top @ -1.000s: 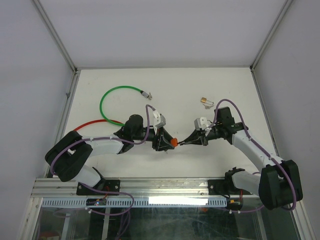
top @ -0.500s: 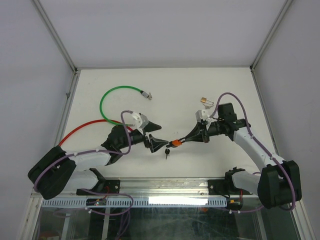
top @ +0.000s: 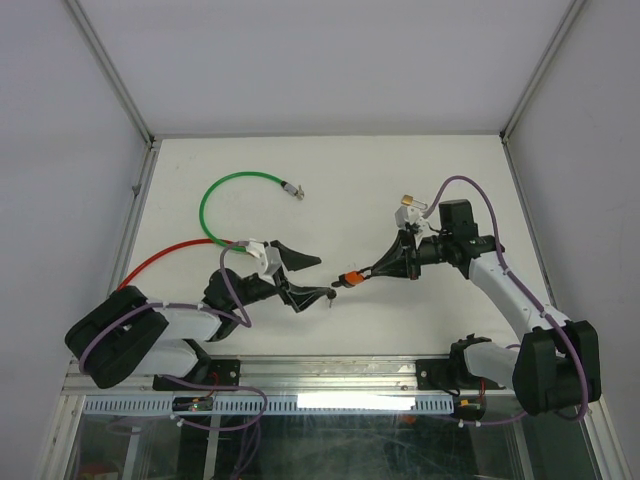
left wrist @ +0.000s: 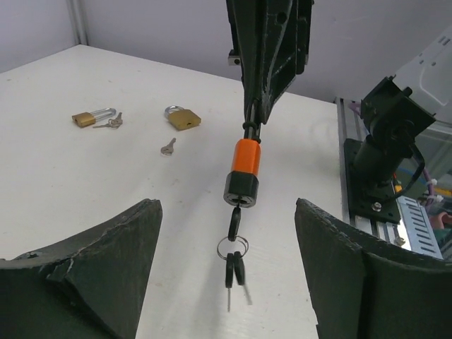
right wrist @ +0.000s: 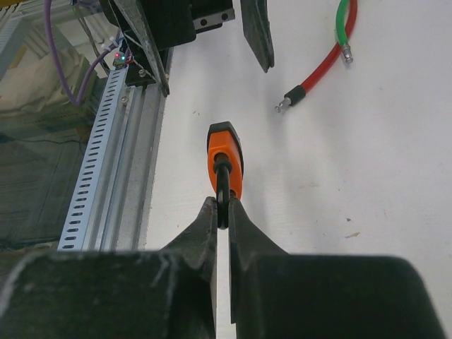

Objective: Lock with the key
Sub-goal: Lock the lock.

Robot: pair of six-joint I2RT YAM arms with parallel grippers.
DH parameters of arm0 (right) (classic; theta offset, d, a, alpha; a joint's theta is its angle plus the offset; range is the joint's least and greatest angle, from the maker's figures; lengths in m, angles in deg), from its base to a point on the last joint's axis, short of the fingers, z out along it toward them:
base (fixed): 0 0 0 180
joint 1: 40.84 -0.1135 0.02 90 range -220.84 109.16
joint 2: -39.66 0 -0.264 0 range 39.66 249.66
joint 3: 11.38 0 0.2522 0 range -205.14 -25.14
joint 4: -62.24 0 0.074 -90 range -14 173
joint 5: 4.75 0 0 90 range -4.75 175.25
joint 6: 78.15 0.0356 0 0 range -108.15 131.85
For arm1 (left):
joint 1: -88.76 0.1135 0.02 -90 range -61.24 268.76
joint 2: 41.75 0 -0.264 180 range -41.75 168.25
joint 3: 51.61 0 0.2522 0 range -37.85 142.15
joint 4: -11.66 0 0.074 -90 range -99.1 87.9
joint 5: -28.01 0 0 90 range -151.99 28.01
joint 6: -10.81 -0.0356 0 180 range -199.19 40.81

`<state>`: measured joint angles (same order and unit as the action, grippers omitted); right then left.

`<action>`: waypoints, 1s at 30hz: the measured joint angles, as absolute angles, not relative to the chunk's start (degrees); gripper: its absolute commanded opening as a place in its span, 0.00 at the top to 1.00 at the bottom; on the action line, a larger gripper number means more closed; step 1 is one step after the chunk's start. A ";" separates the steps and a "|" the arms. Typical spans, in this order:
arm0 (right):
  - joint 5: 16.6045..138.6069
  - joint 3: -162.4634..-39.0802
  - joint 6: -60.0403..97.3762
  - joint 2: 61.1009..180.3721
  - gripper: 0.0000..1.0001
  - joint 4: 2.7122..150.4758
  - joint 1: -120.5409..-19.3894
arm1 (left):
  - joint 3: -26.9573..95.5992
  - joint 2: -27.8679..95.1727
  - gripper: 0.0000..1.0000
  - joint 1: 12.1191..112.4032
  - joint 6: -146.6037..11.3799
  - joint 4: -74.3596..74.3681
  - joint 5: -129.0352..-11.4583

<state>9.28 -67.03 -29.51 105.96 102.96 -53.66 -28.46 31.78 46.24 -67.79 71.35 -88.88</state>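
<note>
An orange padlock [top: 350, 278] hangs in the air over the table's front middle. My right gripper [top: 368, 272] is shut on its black shackle [right wrist: 222, 191], with the orange body [right wrist: 224, 152] sticking out beyond the fingertips. In the left wrist view the lock [left wrist: 244, 159] points downward, and a black-headed key [left wrist: 234, 222] sits in its keyhole. A ring with two more keys [left wrist: 234, 268] dangles from it. My left gripper [top: 315, 277] is open just left of the lock, its fingers [left wrist: 106, 261] standing wide to either side of the keys without touching them.
Two brass padlocks [left wrist: 182, 118] [left wrist: 92, 116] and a loose key [left wrist: 167, 147] lie on the table beyond the lock. A green cable [top: 235, 195] and a red cable [top: 170, 255] curve at the left. The aluminium rail [right wrist: 99, 155] runs along the near edge.
My left gripper has opened, let go of the lock and key, and drawn back to the left. The right gripper has carried the lock slightly back, keys now dangling.
</note>
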 measured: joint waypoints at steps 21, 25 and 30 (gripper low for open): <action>8.06 -67.03 -28.29 106.29 1.00 101.67 -53.57 | -18.82 43.74 0.54 40.73 -75.60 66.91 -93.78; 8.06 -67.03 -28.31 106.33 1.00 101.56 -53.57 | -18.03 43.81 0.57 40.73 -75.90 65.84 -93.80; 8.06 -67.03 -28.31 106.42 1.00 101.54 -53.57 | -17.75 44.81 0.63 40.75 -75.92 65.82 -93.95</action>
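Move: About 5 cm to the right of the left hand, roughly 1 cm back and 3 cm lower, the key sticks out of the orange lock. The lock body is about 3 cm farther right than the key and 1 cm farther out; the spare keys dangle on their ring some 4 cm below the key. From the right hand, the key is about 7 cm left, 2 cm back and 2 cm down, and the lock 4 cm left, 1 cm back. Sweeping right about 5 cm towards the key end of the lock, the left hand first stays nearly level, then sinks roughly 3 cm as it arrives. Its wrist turns some 10 degrees clockwise and tips the fingers level, while they narrow to half their gap around the key without visibly pinching. The right hand stays put, keeping its grip on the shackle. ##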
